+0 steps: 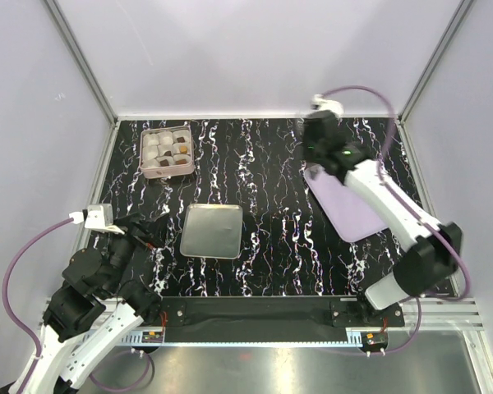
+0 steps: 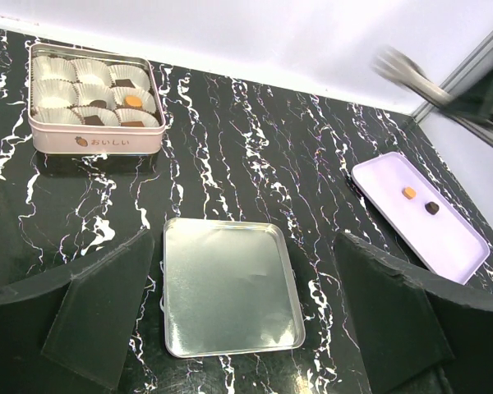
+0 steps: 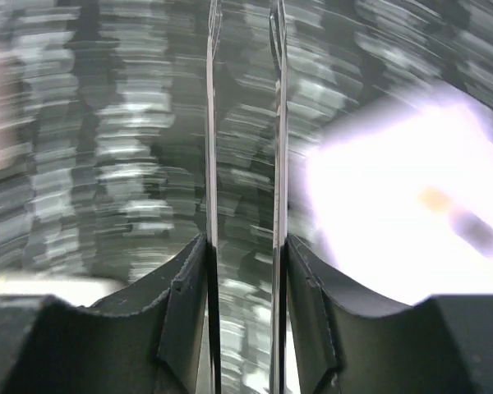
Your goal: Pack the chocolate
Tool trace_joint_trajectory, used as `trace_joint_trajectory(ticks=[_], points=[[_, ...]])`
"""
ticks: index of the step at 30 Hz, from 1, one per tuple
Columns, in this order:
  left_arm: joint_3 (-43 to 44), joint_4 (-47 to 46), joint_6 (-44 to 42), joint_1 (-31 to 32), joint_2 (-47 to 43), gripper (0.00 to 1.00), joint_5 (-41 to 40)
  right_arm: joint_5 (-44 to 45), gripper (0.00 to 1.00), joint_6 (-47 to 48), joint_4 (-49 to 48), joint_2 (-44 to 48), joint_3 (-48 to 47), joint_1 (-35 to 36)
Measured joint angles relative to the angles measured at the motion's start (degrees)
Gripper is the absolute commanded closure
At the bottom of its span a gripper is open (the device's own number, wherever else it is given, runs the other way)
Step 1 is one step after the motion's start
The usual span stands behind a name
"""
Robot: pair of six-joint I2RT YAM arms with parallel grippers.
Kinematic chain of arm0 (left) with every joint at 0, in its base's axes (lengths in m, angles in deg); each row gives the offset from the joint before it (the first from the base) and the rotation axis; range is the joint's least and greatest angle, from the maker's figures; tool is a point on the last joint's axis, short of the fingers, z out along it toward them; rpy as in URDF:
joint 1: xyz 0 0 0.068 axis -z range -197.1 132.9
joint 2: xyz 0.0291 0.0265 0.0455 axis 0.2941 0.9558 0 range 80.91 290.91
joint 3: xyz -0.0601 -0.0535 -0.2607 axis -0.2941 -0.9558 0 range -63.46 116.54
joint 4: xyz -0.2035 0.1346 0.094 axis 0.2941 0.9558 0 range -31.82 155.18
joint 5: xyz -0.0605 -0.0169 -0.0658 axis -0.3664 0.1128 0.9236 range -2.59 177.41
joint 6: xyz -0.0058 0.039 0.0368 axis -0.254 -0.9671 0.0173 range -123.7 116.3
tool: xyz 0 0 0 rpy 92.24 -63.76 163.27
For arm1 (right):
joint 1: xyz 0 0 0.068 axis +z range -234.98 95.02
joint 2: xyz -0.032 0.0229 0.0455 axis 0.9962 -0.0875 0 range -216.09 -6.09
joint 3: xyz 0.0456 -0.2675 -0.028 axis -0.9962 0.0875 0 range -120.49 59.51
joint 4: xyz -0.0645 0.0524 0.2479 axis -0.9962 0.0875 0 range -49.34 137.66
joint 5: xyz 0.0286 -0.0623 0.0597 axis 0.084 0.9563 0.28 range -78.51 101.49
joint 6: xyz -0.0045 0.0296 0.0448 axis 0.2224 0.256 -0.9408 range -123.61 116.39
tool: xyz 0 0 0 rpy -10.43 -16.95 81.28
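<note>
Two chocolate pieces lie on the lilac tray [image 2: 444,234]: a tan one [image 2: 408,192] and a dark one [image 2: 432,208]. Several more chocolates [image 2: 125,83] sit in white paper cups inside the pink tin box [image 2: 94,141] at the far left. My right gripper [image 3: 245,246] is partly closed on thin metal tongs [image 3: 212,123], whose two blades run up between its pads. It hovers over the far end of the tray [image 1: 349,209], and its view is motion-blurred. My left gripper [image 2: 245,246] is open and empty, raised near the front left, just left of the silver lid [image 2: 230,283].
The silver lid [image 1: 212,231] lies flat at the table's middle front. The pink box [image 1: 168,152] stands at the back left, the lilac tray at the right. Metal frame posts and pale walls enclose the black marbled table [image 1: 271,164].
</note>
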Motion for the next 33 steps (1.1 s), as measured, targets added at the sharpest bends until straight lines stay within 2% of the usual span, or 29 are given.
trace_joint_trajectory(ticks=[4, 8, 15, 33], points=[[0.0, 0.0, 0.0, 0.0, 0.0, 0.01, 0.0, 3.8, 0.52, -4.0, 9.2, 8.1, 8.9, -11.2], [0.0, 0.0, 0.0, 0.0, 0.0, 0.01, 0.3, 3.6, 0.51, -5.3, 16.0, 11.7, 14.8, -16.0], [0.0, 0.0, 0.0, 0.0, 0.0, 0.01, 0.7, 0.1, 0.51, -6.4, 18.4, 13.9, 21.6, -27.1], [0.0, 0.0, 0.0, 0.0, 0.0, 0.01, 0.9, -5.5, 0.5, -6.6, 13.5, 13.9, 27.2, -28.3]])
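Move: The dark chocolate on the lilac tray lies about 24 cm to the right of the right hand, some 3 cm back and 24 cm below. The orange chocolate is roughly 5 cm to the left of the dark one and 4 cm farther out. The tray's middle is about 20 cm right of the hand, 5 cm back and 25 cm down. From the idle left hand, the dark chocolate lies some 58 cm right, 21 cm ahead and 27 cm below. To the dark chocolate on the tray the right hand brings the metal tongs it already holds: it sweeps about 20 cm right while sinking 13 cm and drawing back 11 cm, fast at first, then only easing down. The wrist turns some 30 degrees clockwise and tips about 25 degrees further down; the fingers keep the tongs, whose tips end up just over the chocolate. ##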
